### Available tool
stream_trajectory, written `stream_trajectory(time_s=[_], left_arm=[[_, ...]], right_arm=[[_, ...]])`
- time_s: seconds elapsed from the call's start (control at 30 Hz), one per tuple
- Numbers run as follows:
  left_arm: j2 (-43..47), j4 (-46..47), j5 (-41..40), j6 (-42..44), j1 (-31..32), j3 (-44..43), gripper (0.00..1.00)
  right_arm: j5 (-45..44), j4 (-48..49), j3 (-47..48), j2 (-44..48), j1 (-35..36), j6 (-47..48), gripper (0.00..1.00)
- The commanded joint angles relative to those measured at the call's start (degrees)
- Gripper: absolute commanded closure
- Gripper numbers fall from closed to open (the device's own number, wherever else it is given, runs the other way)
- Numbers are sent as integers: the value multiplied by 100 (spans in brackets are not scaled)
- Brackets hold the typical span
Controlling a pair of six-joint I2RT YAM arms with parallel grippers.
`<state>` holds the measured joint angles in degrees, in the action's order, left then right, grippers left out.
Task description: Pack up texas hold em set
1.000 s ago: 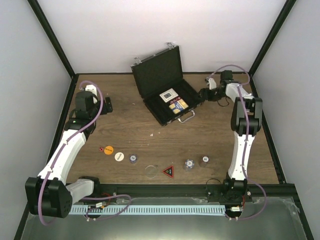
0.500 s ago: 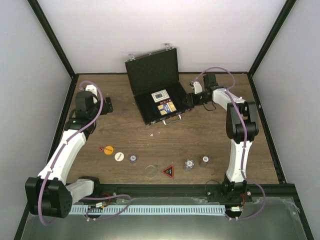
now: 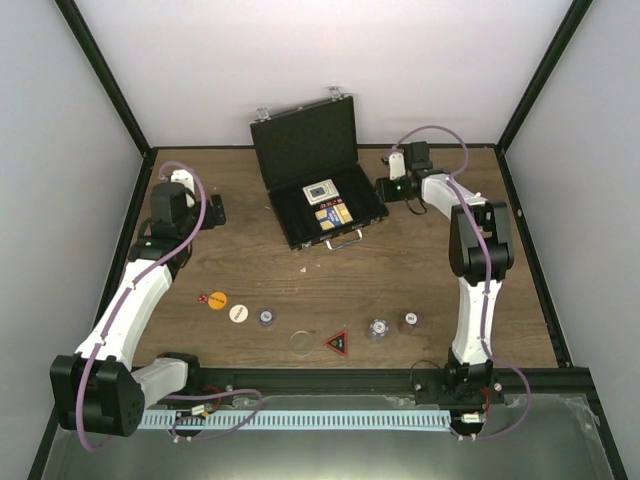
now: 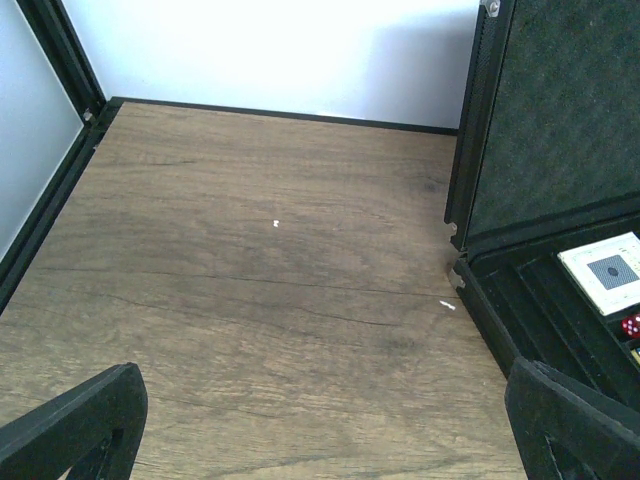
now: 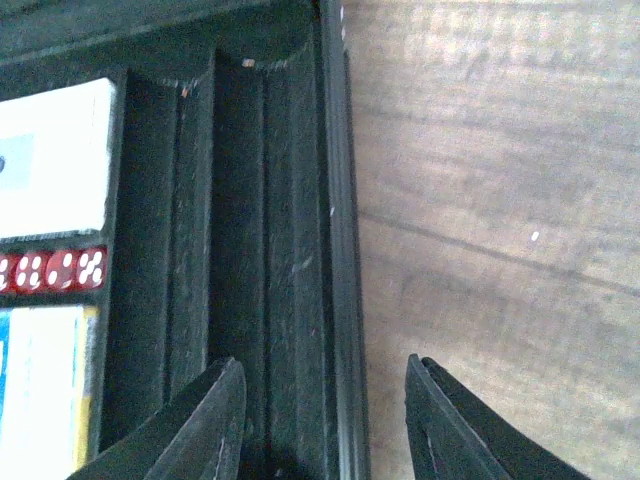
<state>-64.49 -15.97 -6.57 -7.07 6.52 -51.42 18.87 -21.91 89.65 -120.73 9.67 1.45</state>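
The black case [image 3: 372,208] lies open at the back centre with its lid [image 3: 305,145] upright. Inside are two card decks [image 3: 322,190] and a row of red dice [image 5: 55,270]. My right gripper [image 3: 383,190] is at the case's right side, its jaws [image 5: 323,365] open and straddling the case's right wall [image 5: 340,250] without touching it. My left gripper [image 4: 320,440] hangs wide open over bare wood left of the case. Near the front lie an orange chip [image 3: 217,298], white chip [image 3: 238,312], purple-grey chip [image 3: 266,318] and a red-black triangle [image 3: 337,343].
A red die [image 3: 202,298] sits beside the orange chip. A clear disc [image 3: 301,342] and two more chip stacks [image 3: 377,329] lie along the front. Black frame rails edge the table on the left, right and back.
The case has slid left and turned a little, with the right gripper moving left alongside it. The right jaws have narrowed around the case wall. The left arm has not moved.
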Motion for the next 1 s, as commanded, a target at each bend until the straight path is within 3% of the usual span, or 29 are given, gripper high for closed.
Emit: stream_trajectory(time_s=[0.0,0.47,0.63,0.73,0.97], left_arm=[[77,6,20,-9,14,-65,0],[36,18,31,-9,13,-86,0],[20,23,-94,17,6,-83,0],[-24,81,-295,77,7,-13,0],[-196,287,-828,152,7,242,0]], right_arm=[[-188,-148,531,-346,52,92,57],[-79,-384,838,-800,134,136,78],[-232,-363,699,-725,208,22,94],[-378,-326,421,-548,241,-180,99],[-973,-224,-820,216,337,-874,99]])
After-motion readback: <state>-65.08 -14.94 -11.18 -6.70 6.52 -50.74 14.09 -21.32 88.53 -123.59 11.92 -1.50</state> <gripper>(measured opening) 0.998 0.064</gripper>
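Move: Straddled by the right hand's part-open fingers, the middle of the case's right rim lies about 3 cm below the hand point, some 2 cm ahead and 1 cm left. The card deck in the case is about 14 cm left and 2 cm ahead, the card box 11 cm left and 5 cm back, and the case handle 9 cm left and 12 cm back. From the left hand, that rim is roughly 17 cm ahead, 37 cm right and 19 cm down. Nudging forward about 2 cm, the right hand then sinks some 3 cm over the open case's right rim, one finger inside and one outside. The fingers close until they pinch the thin side wall, and the hand, still gripping it, pulls back towards the robot by about 2 cm. ##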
